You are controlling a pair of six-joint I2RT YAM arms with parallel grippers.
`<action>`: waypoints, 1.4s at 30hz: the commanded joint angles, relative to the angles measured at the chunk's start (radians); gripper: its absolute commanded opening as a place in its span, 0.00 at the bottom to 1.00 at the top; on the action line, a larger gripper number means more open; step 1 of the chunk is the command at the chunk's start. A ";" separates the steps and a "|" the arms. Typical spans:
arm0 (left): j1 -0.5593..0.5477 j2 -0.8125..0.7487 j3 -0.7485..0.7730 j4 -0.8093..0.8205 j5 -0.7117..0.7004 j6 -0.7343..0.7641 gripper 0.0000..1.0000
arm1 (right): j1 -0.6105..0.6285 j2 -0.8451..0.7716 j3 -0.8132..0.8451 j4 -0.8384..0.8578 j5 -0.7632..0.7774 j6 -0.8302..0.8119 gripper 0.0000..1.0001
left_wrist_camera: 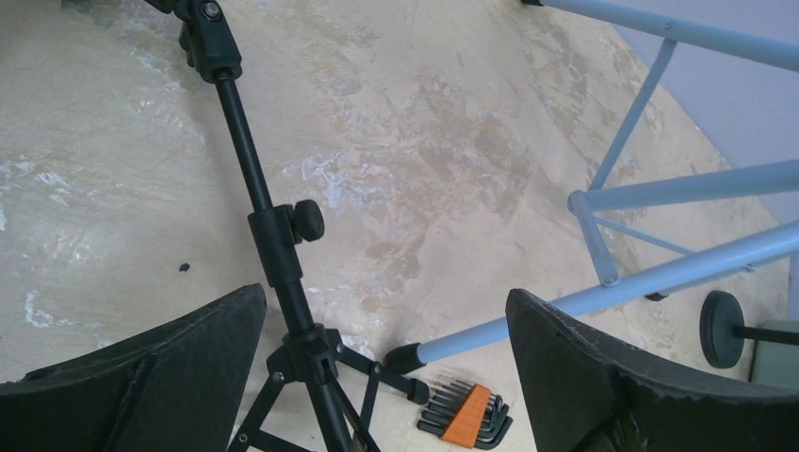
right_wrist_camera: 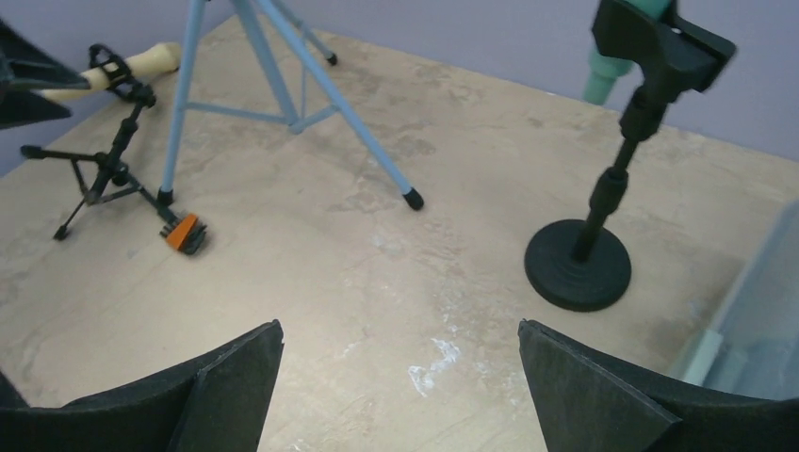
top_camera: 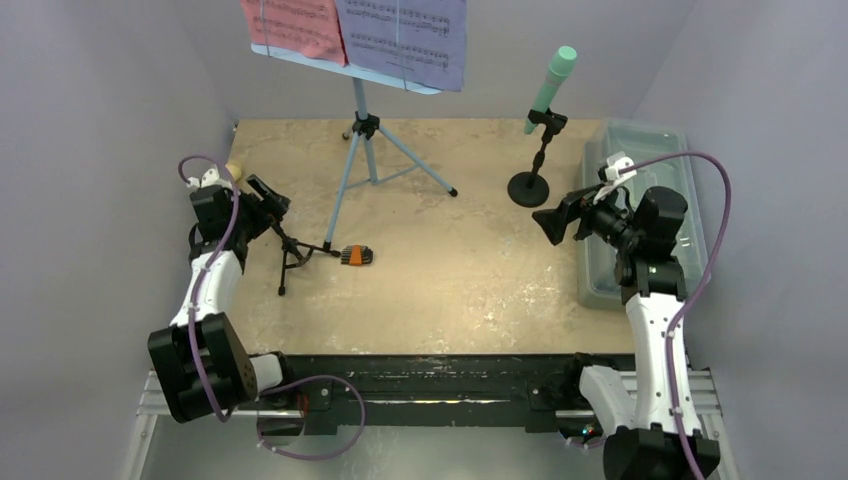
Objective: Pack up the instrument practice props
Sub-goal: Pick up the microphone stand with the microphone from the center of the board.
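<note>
The light-blue tripod (top_camera: 362, 150) stands at the back with red (top_camera: 292, 25) and purple pages (top_camera: 405, 35) on its tray. A mint-green microphone (top_camera: 551, 85) sits clipped in a black round-base stand (top_camera: 528, 187). At the left, a small black tripod (top_camera: 290, 252) holds a yellow microphone (right_wrist_camera: 141, 63). My left gripper (top_camera: 266, 196) hovers open above that tripod. Its post (left_wrist_camera: 281, 259) shows just inside my left finger (left_wrist_camera: 188, 348), untouched. My right gripper (top_camera: 560, 216) is open in the air near the round-base stand (right_wrist_camera: 577, 266), holding nothing.
An orange-and-black hex key set (top_camera: 357, 255) lies by one foot of the blue tripod (left_wrist_camera: 584, 301). A translucent grey tub (top_camera: 640, 200) stands along the right edge, under my right arm. Grey walls close in the table on three sides.
</note>
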 commanded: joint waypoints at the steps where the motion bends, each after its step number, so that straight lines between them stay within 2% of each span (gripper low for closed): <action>1: 0.022 0.094 0.075 0.031 -0.010 0.019 1.00 | 0.002 0.086 0.093 -0.081 -0.195 -0.181 0.99; 6: 0.031 0.238 0.167 0.072 -0.004 0.011 0.98 | 0.002 0.108 0.044 -0.109 -0.218 -0.261 0.99; 14: 0.029 0.485 0.273 0.152 -0.013 -0.011 0.88 | 0.048 0.135 0.029 -0.150 -0.189 -0.335 0.99; 18: 0.029 0.571 0.313 0.145 -0.046 -0.044 0.76 | 0.053 0.134 0.031 -0.159 -0.195 -0.343 0.99; 24: 0.026 0.613 0.328 0.118 -0.144 -0.071 0.57 | 0.053 0.133 0.033 -0.164 -0.196 -0.343 0.99; 26: 0.026 0.627 0.339 0.106 -0.147 -0.078 0.43 | 0.054 0.130 0.033 -0.165 -0.197 -0.343 0.99; 32: 0.006 0.618 0.366 0.085 -0.188 -0.067 0.13 | 0.053 0.123 0.030 -0.169 -0.197 -0.343 0.99; 34: 0.005 0.587 0.361 0.082 -0.191 -0.063 0.00 | 0.053 0.119 0.029 -0.167 -0.198 -0.342 0.99; 38: -0.013 0.465 0.342 0.082 -0.189 -0.037 0.00 | 0.053 0.116 0.028 -0.169 -0.198 -0.342 0.99; 42: -0.050 0.268 0.304 0.070 -0.180 0.007 0.00 | 0.053 0.112 0.032 -0.174 -0.201 -0.343 0.99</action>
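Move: The microphone stand's upper pole, just under its swivel head, lies about 8 cm ahead of the left gripper, 6 cm to its left and 11 cm below. The microphone on the head is some 14 cm ahead and 12 cm left. The music stand's near foot is about level with the gripper and 6 cm right, and the hex key set 2 cm back and 12 cm right, both on the table. From the right gripper the pole is roughly 55 cm left, 16 cm ahead and far below. Drive the open left gripper down about 11 cm while reaching forward and left along the microphone stand, tipping the fingers some 15 degrees further down and turning slightly counter-clockwise. Close to pinch the pole just beneath the swivel head, then start lifting, 3 cm or so. Meanwhile sink the empty, open right gripper a little, drifting left and turning counter-clockwise. ##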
